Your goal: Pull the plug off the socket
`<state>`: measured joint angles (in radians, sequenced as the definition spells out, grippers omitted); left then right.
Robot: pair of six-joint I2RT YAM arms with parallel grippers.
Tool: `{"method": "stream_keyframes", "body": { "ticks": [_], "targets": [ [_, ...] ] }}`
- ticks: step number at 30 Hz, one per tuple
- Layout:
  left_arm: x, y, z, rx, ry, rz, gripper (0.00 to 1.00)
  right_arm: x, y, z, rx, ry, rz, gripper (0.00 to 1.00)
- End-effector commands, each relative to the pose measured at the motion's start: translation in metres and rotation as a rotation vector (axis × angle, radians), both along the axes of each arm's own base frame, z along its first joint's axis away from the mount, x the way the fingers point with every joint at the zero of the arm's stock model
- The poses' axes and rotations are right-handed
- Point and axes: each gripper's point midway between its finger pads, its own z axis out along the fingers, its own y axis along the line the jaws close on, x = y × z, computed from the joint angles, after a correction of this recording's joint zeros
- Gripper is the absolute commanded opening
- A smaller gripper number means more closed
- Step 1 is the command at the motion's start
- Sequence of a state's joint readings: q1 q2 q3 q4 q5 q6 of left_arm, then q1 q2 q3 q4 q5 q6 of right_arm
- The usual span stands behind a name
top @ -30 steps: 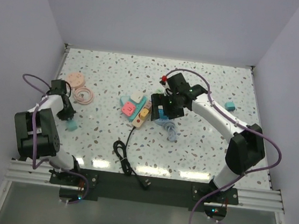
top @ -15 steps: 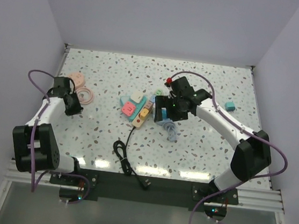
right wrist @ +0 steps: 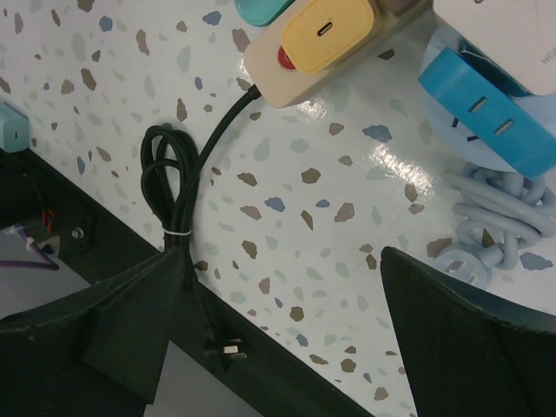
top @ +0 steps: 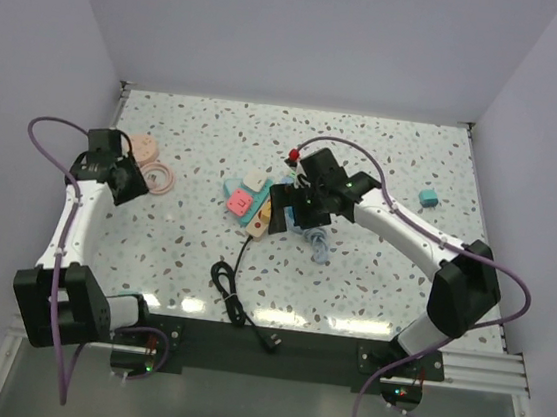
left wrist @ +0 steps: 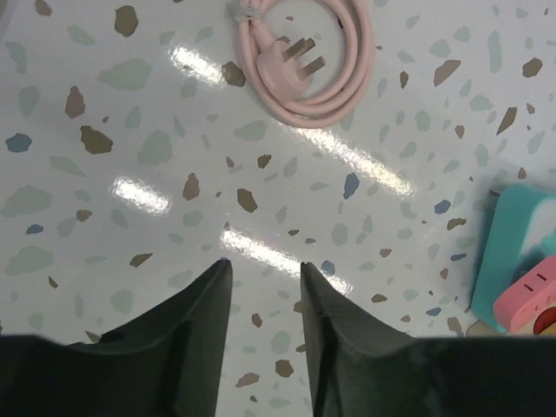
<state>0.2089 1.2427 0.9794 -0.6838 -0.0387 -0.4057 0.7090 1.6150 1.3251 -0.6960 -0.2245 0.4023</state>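
Note:
The socket (right wrist: 287,74) is a pale oblong strip with a small red round button and a thin black cable (right wrist: 187,182) at its end. A yellow plug (right wrist: 328,30) sits in it. In the top view the socket (top: 260,221) lies mid-table, partly under my right gripper (top: 291,210). My right gripper (right wrist: 282,261) is wide open and empty, hovering just near of the strip's cable end. My left gripper (left wrist: 264,265) is open by a narrow gap and empty, above bare table far left (top: 119,178).
A blue plug (right wrist: 482,109) with a pale blue cord (right wrist: 495,213) lies right of the strip. A pink coiled cord (left wrist: 304,61) lies ahead of the left gripper. Teal and pink blocks (left wrist: 521,261) show at that view's right edge. A teal block (top: 427,197) sits far right.
My left arm has stretched out and its gripper has moved farther back, beside the pink coil. My right gripper has shifted slightly left over the strip's cable end.

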Motion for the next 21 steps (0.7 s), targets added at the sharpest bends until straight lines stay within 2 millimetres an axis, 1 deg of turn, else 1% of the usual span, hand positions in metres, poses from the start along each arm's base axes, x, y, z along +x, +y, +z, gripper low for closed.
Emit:
{"method": "stream_keyframes", "body": {
  "ticks": [1,2,3,4,5,7,8,10,11,12,15,16,17,18,21],
  "targets": [
    [-0.04,-0.003,-0.012,-0.041,0.152,0.091,0.47,0.003,0.02,0.001,0.062,-0.003,0.039,0.98],
    [-0.046,-0.009,-0.016,-0.064,0.162,0.099,0.51,0.001,0.024,0.0,0.065,0.005,0.056,0.98],
    [-0.049,-0.011,-0.017,-0.079,0.161,0.103,0.53,0.0,0.025,-0.002,0.06,0.012,0.067,0.98],
    [-0.051,-0.012,-0.018,-0.086,0.156,0.114,0.55,0.0,0.026,-0.01,0.045,0.031,0.075,0.98],
    [-0.053,-0.014,-0.017,-0.097,0.138,0.134,0.59,0.002,0.031,-0.006,0.047,0.024,0.09,0.98],
    [-0.059,-0.018,-0.023,-0.115,0.14,0.131,0.6,0.0,0.031,-0.014,0.016,0.05,0.1,0.98],
    [-0.064,-0.019,-0.027,-0.116,0.15,0.137,0.61,0.005,0.033,-0.009,0.013,0.035,0.1,0.98],
    [-0.068,-0.02,-0.029,-0.113,0.149,0.135,0.61,0.008,0.031,-0.008,-0.005,0.03,0.092,0.98],
    [-0.072,-0.021,-0.034,-0.116,0.16,0.131,0.61,0.012,0.033,-0.004,-0.006,0.02,0.089,0.98],
    [-0.074,-0.022,-0.035,-0.117,0.162,0.127,0.61,0.012,0.032,-0.005,-0.015,0.025,0.083,0.98],
    [-0.072,-0.026,-0.036,-0.138,0.134,0.118,0.61,0.01,0.039,-0.004,0.002,0.047,0.095,0.98],
    [-0.066,-0.025,-0.031,-0.134,0.098,0.117,0.61,0.007,0.041,-0.004,-0.001,0.053,0.105,0.98],
    [-0.061,-0.03,-0.028,-0.16,0.075,0.105,0.61,0.007,0.043,-0.001,-0.001,0.046,0.112,0.98],
    [-0.058,-0.03,-0.025,-0.165,0.062,0.106,0.61,0.001,0.047,-0.004,-0.015,0.048,0.13,0.98],
    [-0.047,-0.029,-0.019,-0.168,0.04,0.097,0.61,-0.005,0.054,-0.001,-0.004,0.045,0.135,0.98]
  ]
}}
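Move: The right hand hovers open with the yellow plug on its beige strip about 7 cm ahead, 4 cm left and 10 cm below. Around that plug, the pink plug sits roughly 8 cm farther left and 2 cm farther out, the blue block some 7 cm to its right; the grey-blue cable lies about 3 cm ahead and 8 cm right of the hand. From the left hand, the yellow plug is some 32 cm right and 3 cm ahead, the pink cable coil 13 cm ahead and 2 cm right. Wide open, the right hand sweeps about 4.5 cm to its left to come in line with the yellow plug, dipping some 3 cm on the way and climbing most of that back, with a slight counter-clockwise turn and no touch. Meanwhile the empty left hand draws back about 7 cm from the pink cable coil, sinking and drifting a little left while its fingers open further and tip slightly more downward, and slows nearly to a stop over bare table. ##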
